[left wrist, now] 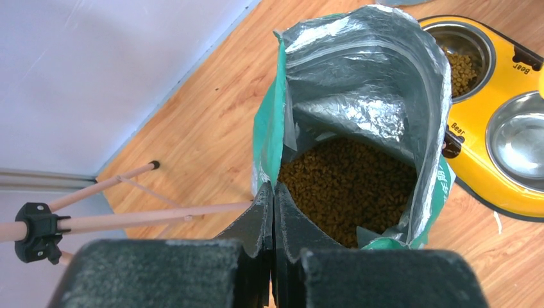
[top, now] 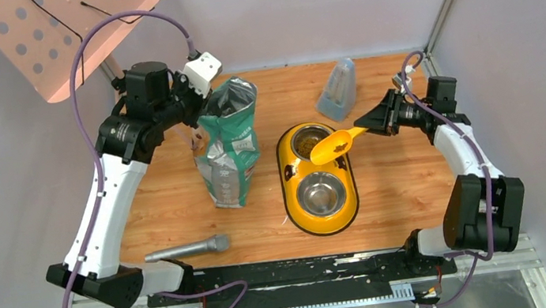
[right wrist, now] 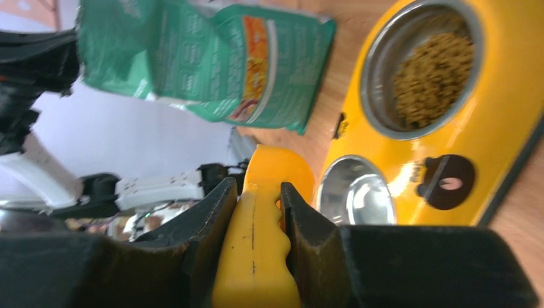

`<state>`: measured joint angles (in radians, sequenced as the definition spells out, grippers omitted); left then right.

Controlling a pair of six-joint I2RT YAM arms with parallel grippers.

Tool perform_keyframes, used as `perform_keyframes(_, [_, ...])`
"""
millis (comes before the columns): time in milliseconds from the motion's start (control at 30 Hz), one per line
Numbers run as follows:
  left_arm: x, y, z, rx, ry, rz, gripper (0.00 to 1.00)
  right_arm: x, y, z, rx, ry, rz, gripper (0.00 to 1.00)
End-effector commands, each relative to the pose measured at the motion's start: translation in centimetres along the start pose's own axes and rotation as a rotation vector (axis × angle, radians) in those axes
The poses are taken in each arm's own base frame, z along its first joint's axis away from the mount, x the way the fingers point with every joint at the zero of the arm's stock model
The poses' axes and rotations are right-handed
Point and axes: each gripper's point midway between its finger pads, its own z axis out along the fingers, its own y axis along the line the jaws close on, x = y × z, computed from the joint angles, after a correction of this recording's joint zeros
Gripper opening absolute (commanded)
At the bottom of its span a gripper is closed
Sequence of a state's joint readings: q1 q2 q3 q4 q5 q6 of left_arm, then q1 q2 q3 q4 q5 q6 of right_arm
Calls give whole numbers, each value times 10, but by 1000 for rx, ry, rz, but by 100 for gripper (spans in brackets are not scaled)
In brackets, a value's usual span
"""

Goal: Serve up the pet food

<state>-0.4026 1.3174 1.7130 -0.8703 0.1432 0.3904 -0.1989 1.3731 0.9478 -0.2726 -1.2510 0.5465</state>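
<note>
The pet food fills the open green-and-silver bag (top: 230,144) as a brown kibble heap (left wrist: 349,186). More kibble lies in the far bowl (top: 308,143) of the yellow double-bowl feeder (top: 296,199). The near bowl (top: 320,194) is bare steel. My left gripper (left wrist: 274,187) is shut on the bag's left rim and holds the bag upright. My right gripper (right wrist: 256,189) is shut on the handle of the yellow scoop (top: 332,146). The scoop hangs over the right edge of the far bowl with a little kibble in it.
A grey metal cylinder (top: 187,249) lies near the front left edge. A clear plastic container (top: 337,91) stands at the back, behind the feeder. A pink perforated board (top: 63,38) on thin tube legs (left wrist: 128,215) stands at the back left, close to my left arm.
</note>
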Motion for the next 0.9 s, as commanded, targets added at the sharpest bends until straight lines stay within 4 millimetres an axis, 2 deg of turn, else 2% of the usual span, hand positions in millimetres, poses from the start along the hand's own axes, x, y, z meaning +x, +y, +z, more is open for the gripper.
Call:
perform_keyframes(0, [-62, 21, -41, -106, -256, 29, 0, -26, -26, -5, 145, -96, -145, 0])
perform_keyframes(267, [-59, 20, -47, -115, -252, 37, 0, -79, -66, -7, 372, -214, -172, 0])
perform_keyframes(433, [-61, 19, -48, -106, -256, 39, 0, -97, -79, 3, 444, -214, -235, 0])
perform_keyframes(700, [-62, 20, -51, -110, -263, 41, 0, -102, -62, 36, 505, -143, -462, 0])
perform_keyframes(867, [-62, 19, -51, -110, -265, 42, 0, -98, -48, 60, 598, -89, -701, 0])
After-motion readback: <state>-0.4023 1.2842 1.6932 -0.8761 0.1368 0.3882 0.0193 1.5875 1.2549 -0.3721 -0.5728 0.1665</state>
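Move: The right hand still holds the yellow scoop, its head already out over the bowl stand. The far bowl, partly filled, lies about 11 cm to that hand's left, 8 cm ahead and 20 cm below; the empty near bowl is also 11 cm left but 7 cm back. A clear container stands roughly 17 cm straight ahead. From the left hand the far bowl is some 25 cm right, 5 cm ahead and 34 cm down. The right arm carries the scoop forward about 11 cm and sinks some 5 cm, swinging right at first, then back left by nearly as much as it slows beside the clear container. All the way, the fingers keep their grip on the handle while the wrist rolls the hand's left side down by some 35 degrees, so the scoop dips steeply over the right side of the far bowl. ##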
